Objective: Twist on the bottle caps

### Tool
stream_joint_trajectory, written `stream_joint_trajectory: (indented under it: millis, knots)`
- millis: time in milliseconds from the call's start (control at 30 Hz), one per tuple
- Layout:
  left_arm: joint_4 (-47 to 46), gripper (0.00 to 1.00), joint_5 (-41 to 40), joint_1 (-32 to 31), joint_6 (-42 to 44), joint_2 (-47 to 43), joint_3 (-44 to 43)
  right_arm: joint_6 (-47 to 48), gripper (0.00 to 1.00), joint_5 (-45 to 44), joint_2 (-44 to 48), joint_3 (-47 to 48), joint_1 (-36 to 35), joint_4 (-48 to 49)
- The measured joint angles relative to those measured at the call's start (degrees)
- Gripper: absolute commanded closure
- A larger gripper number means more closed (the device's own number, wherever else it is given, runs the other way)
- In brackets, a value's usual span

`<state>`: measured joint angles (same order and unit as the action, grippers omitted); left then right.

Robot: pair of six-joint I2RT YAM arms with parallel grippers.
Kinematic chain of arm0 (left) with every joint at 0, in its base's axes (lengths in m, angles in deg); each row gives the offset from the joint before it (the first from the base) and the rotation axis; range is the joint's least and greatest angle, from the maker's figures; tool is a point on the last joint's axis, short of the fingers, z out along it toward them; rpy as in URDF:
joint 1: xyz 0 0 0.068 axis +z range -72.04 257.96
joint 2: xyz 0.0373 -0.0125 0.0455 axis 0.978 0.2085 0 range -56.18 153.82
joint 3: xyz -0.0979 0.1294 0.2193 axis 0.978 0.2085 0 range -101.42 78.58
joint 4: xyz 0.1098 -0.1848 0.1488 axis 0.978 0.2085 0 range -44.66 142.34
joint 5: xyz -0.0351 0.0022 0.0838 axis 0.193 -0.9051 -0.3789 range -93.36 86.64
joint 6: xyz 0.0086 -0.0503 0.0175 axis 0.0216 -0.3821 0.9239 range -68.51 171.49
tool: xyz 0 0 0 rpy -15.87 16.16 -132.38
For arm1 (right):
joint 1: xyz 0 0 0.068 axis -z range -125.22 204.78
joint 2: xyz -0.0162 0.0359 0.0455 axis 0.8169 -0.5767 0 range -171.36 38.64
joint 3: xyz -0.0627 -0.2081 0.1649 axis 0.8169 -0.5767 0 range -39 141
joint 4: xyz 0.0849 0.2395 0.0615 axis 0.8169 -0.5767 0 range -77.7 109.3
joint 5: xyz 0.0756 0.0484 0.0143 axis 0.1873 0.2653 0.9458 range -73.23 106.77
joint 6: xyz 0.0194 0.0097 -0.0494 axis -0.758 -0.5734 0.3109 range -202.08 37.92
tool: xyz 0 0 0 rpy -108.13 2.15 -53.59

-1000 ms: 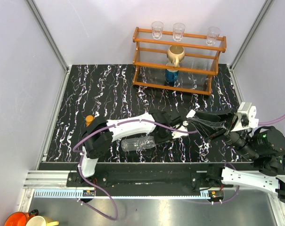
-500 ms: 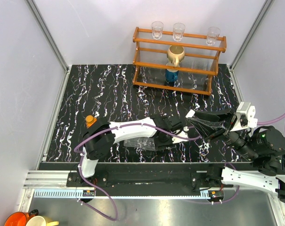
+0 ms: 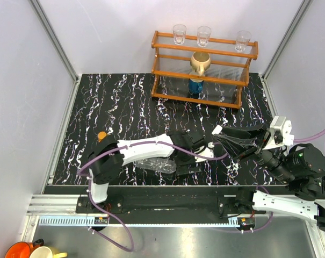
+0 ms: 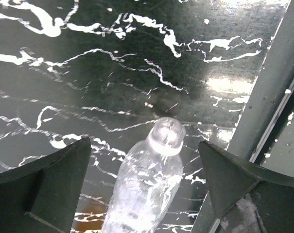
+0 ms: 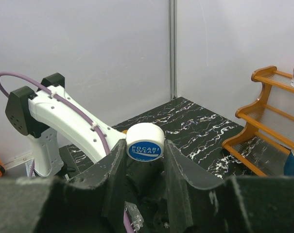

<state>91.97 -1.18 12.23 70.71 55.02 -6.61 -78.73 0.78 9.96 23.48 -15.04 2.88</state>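
The clear ribbed bottle [image 3: 153,164] [image 4: 147,187] lies on its side on the black marbled table, its open neck uncapped. My left gripper [image 3: 179,161] [image 4: 144,143] hangs over it, open wide. A finger stands on each side of the bottle and neither touches it. My right gripper [image 3: 222,134] [image 5: 145,153] is held off the table at the right, shut on the white cap with a blue top [image 5: 145,141]. A small orange bottle [image 3: 101,135] stands at the left, partly hidden by the left arm. I cannot tell whether it is capped.
A wooden rack [image 3: 205,72] at the back holds three clear glasses on top, a tan mug [image 3: 200,62] and a blue item below. A metal rail [image 4: 275,97] runs along the table's near edge, close to the clear bottle. Two mugs [image 3: 30,251] sit off the table, bottom left.
My left gripper has opened wide and the clear bottle lies free between its fingers. The left arm has swung a little toward the near edge. The right arm has not moved.
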Motion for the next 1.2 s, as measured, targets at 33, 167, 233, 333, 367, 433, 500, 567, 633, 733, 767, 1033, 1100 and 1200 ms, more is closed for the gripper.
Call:
stream_joint_trajectory:
  millis: [33, 167, 233, 333, 367, 433, 500, 567, 633, 733, 767, 1033, 1100, 1200]
  knots:
    - [0.0, 0.01, -0.5, 0.0, -0.1, -1.0, 0.3, -0.1, 0.64, 0.0, 0.0, 0.1, 0.0, 0.0]
    - [0.5, 0.01, -1.2, 0.8, 0.7, -7.2, 0.4, -0.3, 0.63, 0.0, -0.4, 0.9, 0.0, -0.4]
    - [1.1, 0.01, -0.6, 2.0, 1.8, -11.3, 0.4, -0.3, 0.63, 0.0, -0.7, 1.3, 0.0, -0.6]
    - [2.3, 0.01, 1.3, 5.3, 4.8, -18.0, 1.9, -0.3, 0.63, 0.1, -1.3, 1.7, 0.0, -0.7]
    - [2.8, 0.01, 2.1, 6.3, 5.8, -19.9, 2.9, -0.3, 0.62, 0.1, -1.5, 1.7, 0.0, -0.8]
    - [3.8, 0.01, 3.6, 9.1, 8.8, -24.3, 6.8, -0.3, 0.62, 0.1, -1.9, 1.7, 0.0, -1.0]
    - [4.2, 0.01, 4.8, 11.8, 11.8, -27.8, 12.4, -0.2, 0.62, 0.1, -2.4, 1.7, 0.0, -1.1]
    - [5.4, 0.01, 6.8, 14.2, 15.3, -30.1, 18.0, -0.2, 0.62, 0.1, -2.9, 1.7, 0.0, -1.1]
    - [7.0, 0.01, 9.3, 16.1, 18.9, -31.5, 23.1, -0.2, 0.62, 0.1, -3.5, 1.7, 0.0, -1.1]
    - [9.6, 0.01, 13.9, 17.9, 23.8, -32.5, 27.1, -0.2, 0.62, 0.1, -3.9, 1.8, 0.0, -1.1]
    - [10.1, 0.01, 15.2, 18.2, 24.9, -32.6, 27.4, -0.2, 0.62, 0.1, -4.2, 1.9, 0.0, -1.1]
    - [6.8, 0.01, 19.5, 18.7, 28.7, -32.3, 28.5, -0.2, 0.62, 0.2, -5.8, 2.8, 0.0, -1.1]
    - [6.1, 0.01, 20.2, 18.7, 29.0, -31.3, 28.5, -0.2, 0.62, 0.2, -5.9, 2.8, 0.0, -1.1]
    - [5.0, 0.01, 20.2, 18.7, 29.1, -28.5, 28.5, -0.2, 0.62, 0.2, -6.0, 2.8, 0.0, -1.1]
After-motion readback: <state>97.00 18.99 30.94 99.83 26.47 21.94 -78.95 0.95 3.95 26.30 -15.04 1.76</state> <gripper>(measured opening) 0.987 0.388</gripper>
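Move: The clear bottle lies on its side with its neck to the right, just by the left gripper. Its middle is about 9 cm left of the left hand, 1 cm back and 3 cm below. The table's near edge runs some 8 cm behind the left hand. The orange bottle stands roughly 30 cm left and 12 cm ahead of it. From the right hand, already holding the white cap, the clear bottle is about 18 cm left, 5 cm ahead and 43 cm below. Lift the open left gripper clear of the bottle's neck by about 11 cm, arc it left over the bottle, and sink again to hover open over the base end, some 15 cm left of the start, turned about 15 degrees clockwise. Keep the cap pinched in the right gripper and ease that hand a couple of centimetres left. ##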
